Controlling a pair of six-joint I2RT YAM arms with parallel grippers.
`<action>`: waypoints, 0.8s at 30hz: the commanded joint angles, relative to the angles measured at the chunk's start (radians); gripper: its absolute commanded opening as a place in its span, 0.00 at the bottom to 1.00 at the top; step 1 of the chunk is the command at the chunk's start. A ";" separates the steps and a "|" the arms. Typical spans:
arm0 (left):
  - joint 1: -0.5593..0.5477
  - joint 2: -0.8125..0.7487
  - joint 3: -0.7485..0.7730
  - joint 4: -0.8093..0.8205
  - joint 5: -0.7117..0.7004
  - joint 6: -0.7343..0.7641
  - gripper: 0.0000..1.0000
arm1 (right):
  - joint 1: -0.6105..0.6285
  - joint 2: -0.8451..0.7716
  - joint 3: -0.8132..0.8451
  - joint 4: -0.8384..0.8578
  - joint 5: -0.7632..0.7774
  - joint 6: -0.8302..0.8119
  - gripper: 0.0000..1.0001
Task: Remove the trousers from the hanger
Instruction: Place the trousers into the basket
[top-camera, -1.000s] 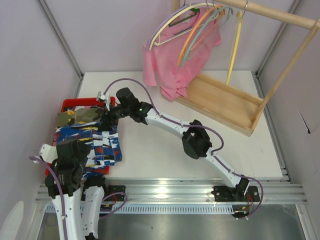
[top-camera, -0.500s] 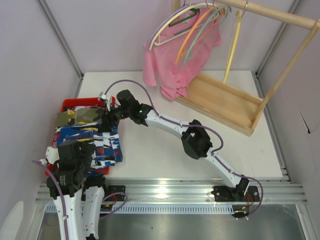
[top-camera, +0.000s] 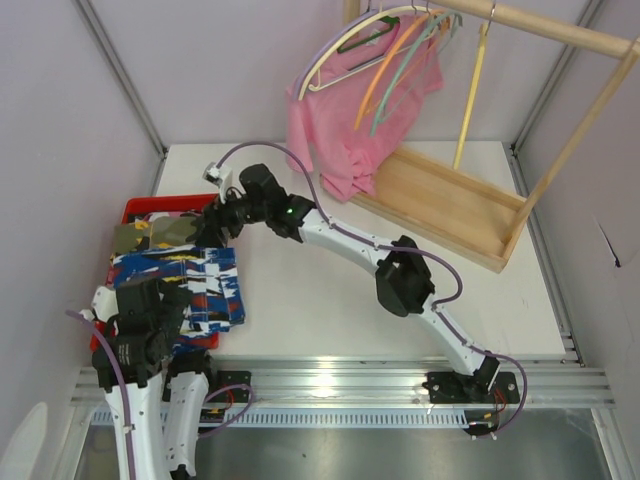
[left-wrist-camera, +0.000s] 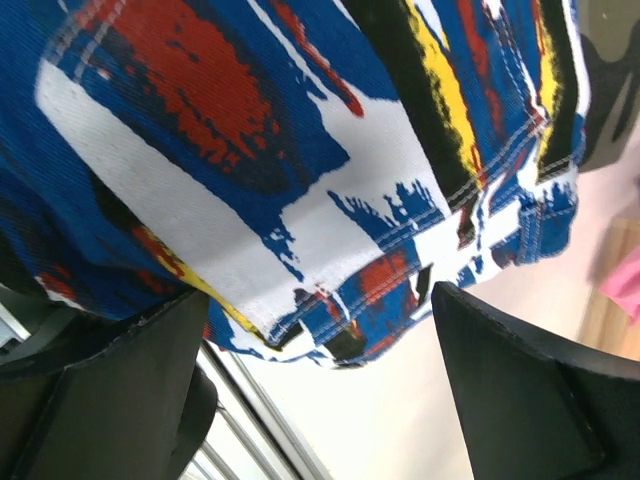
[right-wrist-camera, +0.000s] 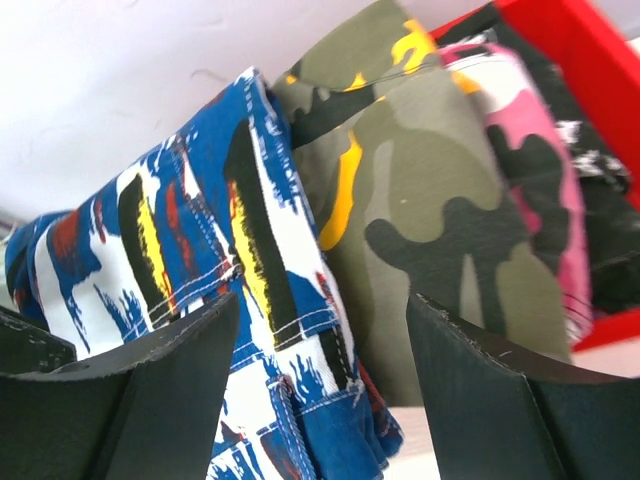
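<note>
The blue, white and red print trousers (top-camera: 195, 285) (left-wrist-camera: 250, 150) (right-wrist-camera: 200, 260) lie flat over the front of the red tray (top-camera: 150, 207), one edge hanging onto the table. Behind them in the tray lie the yellow-olive camouflage trousers (top-camera: 150, 236) (right-wrist-camera: 420, 200) and the pink-and-black camouflage trousers (right-wrist-camera: 540, 180). My right gripper (top-camera: 213, 225) (right-wrist-camera: 320, 390) hovers open just above the border between the blue and the olive pair, holding nothing. At the near edge of the blue pair my left gripper (top-camera: 172, 298) (left-wrist-camera: 320, 390) stands wide open and empty. Several hangers (top-camera: 380, 60) hang on the wooden rail.
A plain pink T-shirt (top-camera: 350, 130) hangs from a hanger at the rack's left end. The wooden rack base (top-camera: 450, 205) takes up the back right of the table. Grey walls close in the left, back and right sides.
My right gripper has spread its jaws wider and drawn up and back from the blue trousers, which stay lying on the tray. The left arm has shifted only slightly.
</note>
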 joint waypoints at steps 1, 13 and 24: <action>-0.006 0.011 0.002 -0.108 -0.083 0.054 0.99 | -0.005 -0.091 0.000 -0.041 0.075 -0.005 0.75; 0.002 0.159 -0.020 0.043 -0.267 0.152 0.99 | -0.080 -0.344 -0.373 0.000 0.145 0.210 0.77; 0.170 0.323 -0.059 0.326 -0.111 0.228 1.00 | -0.086 -0.460 -0.517 -0.037 0.207 0.188 0.78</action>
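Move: The left hand hangs open over the near-right part of the blue-and-white trousers; their middle lies about 4 cm ahead, 2 cm left and 5 cm below. Its neighbours are the camouflage trousers, some 17 cm ahead and 3 cm left, and the basket's middle, about 7 cm ahead and 3 cm left. From the right hand, the blue-and-white trousers lie roughly 13 cm back, 10 cm left and 7 cm lower. With its open fingers down against the near part of the blue-and-white trousers, the left hand pushes left about 5 cm and sinks about 2, adding a short forward push at the end while it tilts some 20 degrees, fingertips swinging down and left. The open right hand eases slightly forward, then withdraws right about 10 cm, away from the basket, turning clockwise. ##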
